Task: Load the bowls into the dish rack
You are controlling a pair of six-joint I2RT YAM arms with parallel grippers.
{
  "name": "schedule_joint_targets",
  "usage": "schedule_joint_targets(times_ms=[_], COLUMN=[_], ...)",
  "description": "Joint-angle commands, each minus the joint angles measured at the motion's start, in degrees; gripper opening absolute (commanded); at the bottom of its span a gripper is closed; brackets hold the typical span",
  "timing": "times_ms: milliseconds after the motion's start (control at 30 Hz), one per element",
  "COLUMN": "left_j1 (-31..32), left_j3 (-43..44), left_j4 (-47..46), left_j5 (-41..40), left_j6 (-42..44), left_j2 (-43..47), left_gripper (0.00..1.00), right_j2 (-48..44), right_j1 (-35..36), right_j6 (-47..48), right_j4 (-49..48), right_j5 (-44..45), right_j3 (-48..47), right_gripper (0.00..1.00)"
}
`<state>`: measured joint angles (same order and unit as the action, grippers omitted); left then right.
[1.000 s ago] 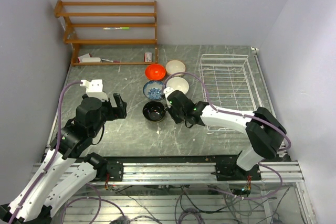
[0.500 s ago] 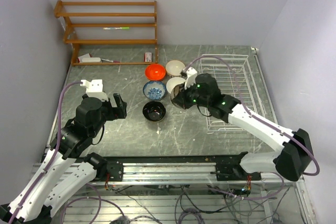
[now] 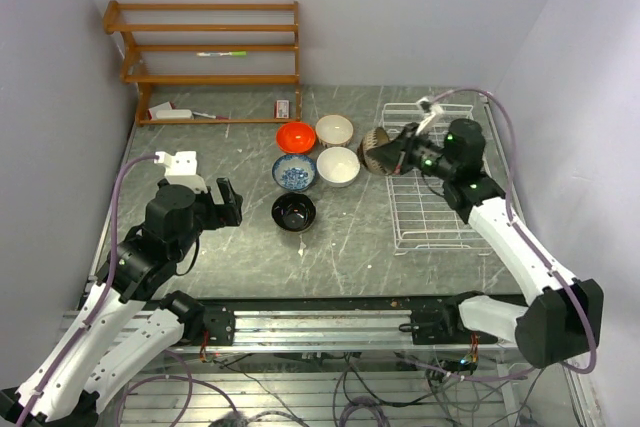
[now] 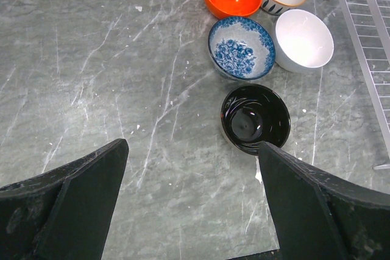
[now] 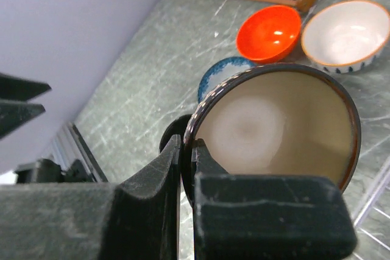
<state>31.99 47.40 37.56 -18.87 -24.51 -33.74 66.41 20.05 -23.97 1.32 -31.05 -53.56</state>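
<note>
My right gripper (image 3: 396, 152) is shut on the rim of the brown bowl with tan inside (image 3: 376, 152), held tilted in the air at the left edge of the white wire dish rack (image 3: 465, 147); the wrist view shows the bowl (image 5: 274, 126) pinched between the fingers (image 5: 207, 153). On the table sit the orange-red bowl (image 3: 295, 136), cream bowl (image 3: 334, 129), white bowl (image 3: 338, 166), blue-and-white bowl (image 3: 293, 173) and glossy black bowl (image 3: 293, 212). My left gripper (image 4: 189, 211) is open and empty, above the table near the black bowl (image 4: 255, 117).
A brown wooden shelf unit (image 3: 205, 57) stands at the back left with small items on its bottom shelf. Walls close in on the left, back and right. The dish rack holds nothing that I can see.
My right arm has lifted the brown bowl from beside the black bowl and swung it right and back, up to the rack's left edge. The left arm has not moved.
</note>
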Motion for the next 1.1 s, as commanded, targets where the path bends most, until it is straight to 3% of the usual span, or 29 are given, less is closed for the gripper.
schedule_joint_targets(times_ms=[0,133,367,567,1067], left_j1=[0.3,0.3,0.3,0.3,0.2], left_j3=[-0.1,-0.1,-0.2,-0.1,-0.2], left_j4=[-0.6,-0.4,-0.4,-0.3,-0.2], left_j5=[0.2,0.2,-0.4,-0.3,-0.6], left_j6=[-0.3,-0.4,-0.6,-0.5,-0.6], left_j2=[0.5,0.6,1.2,1.0,1.7], left_gripper=[0.99,0.99,0.99,0.99,0.99], right_j2=[1.3,5.2,12.4,20.4,30.4], right_j1=[-11.5,-18.9,-26.8,-29.4,-29.7], right_j6=[-14.8,-24.2,-31.0,-40.0,-36.0], right_j4=[-21.6,-32.3,-38.7,-50.4,-40.6], right_j5=[-19.2,-24.3,-26.1,-27.8,-23.2], right_j3=[4.7,7.4,8.3,9.8,4.6], right_gripper=[0.00,0.00,0.00,0.00,0.00])
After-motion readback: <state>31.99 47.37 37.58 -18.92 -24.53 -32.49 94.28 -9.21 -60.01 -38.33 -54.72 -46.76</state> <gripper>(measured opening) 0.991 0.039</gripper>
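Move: The right hand already holds the tan bowl by its rim. The far left part of the dish rack, where it is taken, lies about 11 cm ahead of this hand, 15 cm to its right and 22 cm below. The white bowl stands some 6 cm ahead and 3 cm left, the orange-rimmed bowl about 16 cm ahead and 4 cm left, both roughly 24 cm down. From the left hand, that rack part is about 20 cm ahead, 41 cm right and 20 cm lower. Rightward and forward, sinking only slightly at first, the right hand swings the tan bowl away from the white bowl towards the rack, about 12 cm right and 10 cm forward in all. Past halfway the sideways travel all but ends and it goes down and forward, roughly 8 cm lower overall, over the rack's left side. The wrist rolls some 40 degrees about the fingers, clockwise seen from behind the hand, bringing the bowl up on edge; the shut fingers keep their pinch on the rim. ##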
